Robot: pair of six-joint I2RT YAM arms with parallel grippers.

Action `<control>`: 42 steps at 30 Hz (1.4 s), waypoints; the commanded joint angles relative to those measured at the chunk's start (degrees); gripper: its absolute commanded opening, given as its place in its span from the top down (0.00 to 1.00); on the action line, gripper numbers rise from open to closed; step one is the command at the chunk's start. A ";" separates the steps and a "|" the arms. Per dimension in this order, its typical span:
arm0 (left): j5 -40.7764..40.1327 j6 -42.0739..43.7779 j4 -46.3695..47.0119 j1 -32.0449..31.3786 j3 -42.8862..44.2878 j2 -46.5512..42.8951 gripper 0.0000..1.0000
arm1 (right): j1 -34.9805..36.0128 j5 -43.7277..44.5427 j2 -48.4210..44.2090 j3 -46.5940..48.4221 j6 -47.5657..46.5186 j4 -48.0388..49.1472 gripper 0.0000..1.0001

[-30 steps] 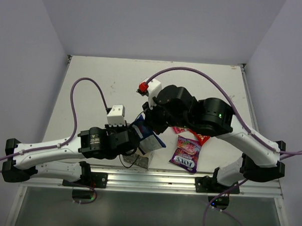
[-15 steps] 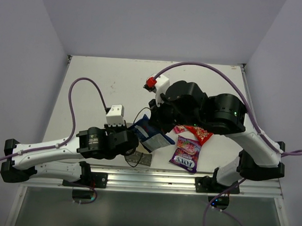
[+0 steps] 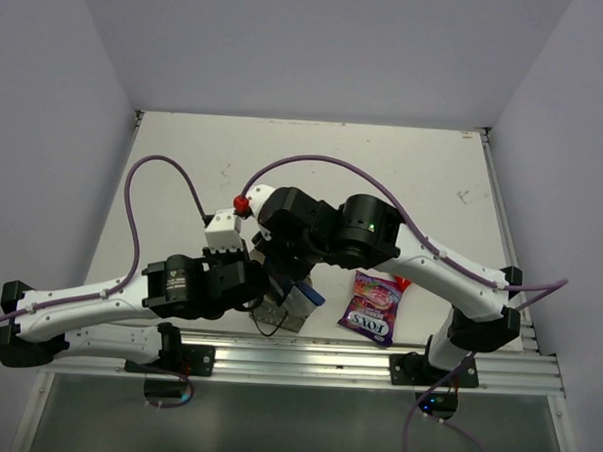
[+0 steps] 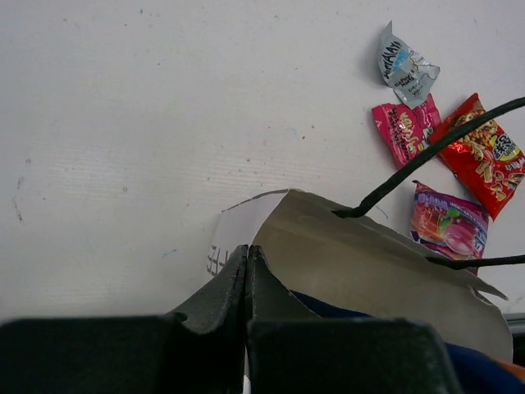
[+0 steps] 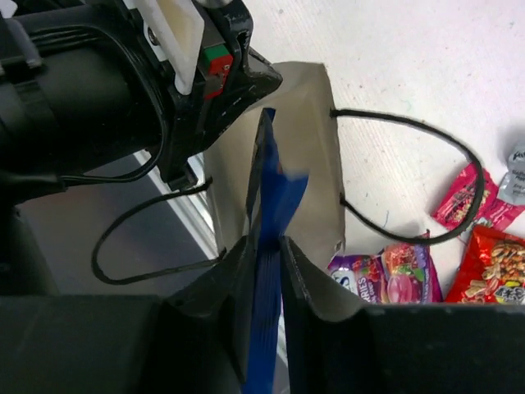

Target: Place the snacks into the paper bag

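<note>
The paper bag (image 3: 275, 316) stands at the table's near edge, its beige inside facing the left wrist camera (image 4: 369, 271). My left gripper (image 4: 246, 256) is shut on the bag's rim and holds it open; it also shows in the top view (image 3: 262, 282). My right gripper (image 5: 267, 246) is opening to let go of the blue-and-white packet (image 5: 276, 193) edge-on in the bag's mouth (image 5: 308, 156). The Fox's packet (image 3: 371, 307), the red packet (image 4: 484, 156), the pink packet (image 4: 402, 131) and the silvery-blue packet (image 4: 404, 70) lie on the table to the right of the bag.
The bag's black cord handles (image 5: 443, 148) loop out over the table towards the loose packets. The metal rail (image 3: 306, 361) runs along the near edge just in front of the bag. Purple cables arch above both arms.
My right arm has swung left and down with the blue-and-white packet, from beside the loose snacks to the bag's mouth. My left gripper has kept its hold on the bag.
</note>
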 commanded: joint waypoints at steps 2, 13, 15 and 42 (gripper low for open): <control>-2.45 -1.43 1.57 0.30 -0.18 -1.07 1.00 | 0.42 1.54 1.24 3.81 -2.05 -0.32 0.53; -2.19 -1.17 2.10 0.30 -0.70 -1.68 1.00 | -3.34 20.37 -11.56 -7.33 2.15 0.80 0.18; -2.19 -1.16 2.10 0.30 -0.70 -1.69 1.00 | -8.24 18.88 -20.23 -18.43 4.88 7.97 0.18; -0.96 0.68 3.07 0.21 -1.84 -3.88 1.00 | -29.11 -0.90 -13.54 -78.51 11.57 41.77 0.18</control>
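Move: The right hand has the blue packet in its shut fingers over the paper bag, whose middle is about 20 cm below and 2 cm to the right, level fore and aft. The purple candy packet lies about 19 cm right, 4 cm ahead and 31 cm below; the red peanut packet is some 11 cm beyond the purple one and 7 cm farther right. From the left hand, still pinching the bag's rim, the bag's middle is about 4 cm back, 5 cm right and 10 cm below. The right fingers open wide and let go of the blue packet over the bag, and the hand lifts about 5 cm while easing forward, then swings right and steeply down, ending some 19 cm right of and 29 cm below its start, turning roughly 40 degrees clockwise. It comes down with open fingers astride the far half of the purple candy packet, whether touching it can't be seen, while the left hand keeps its pinch on the bag's rim and stays in place. ##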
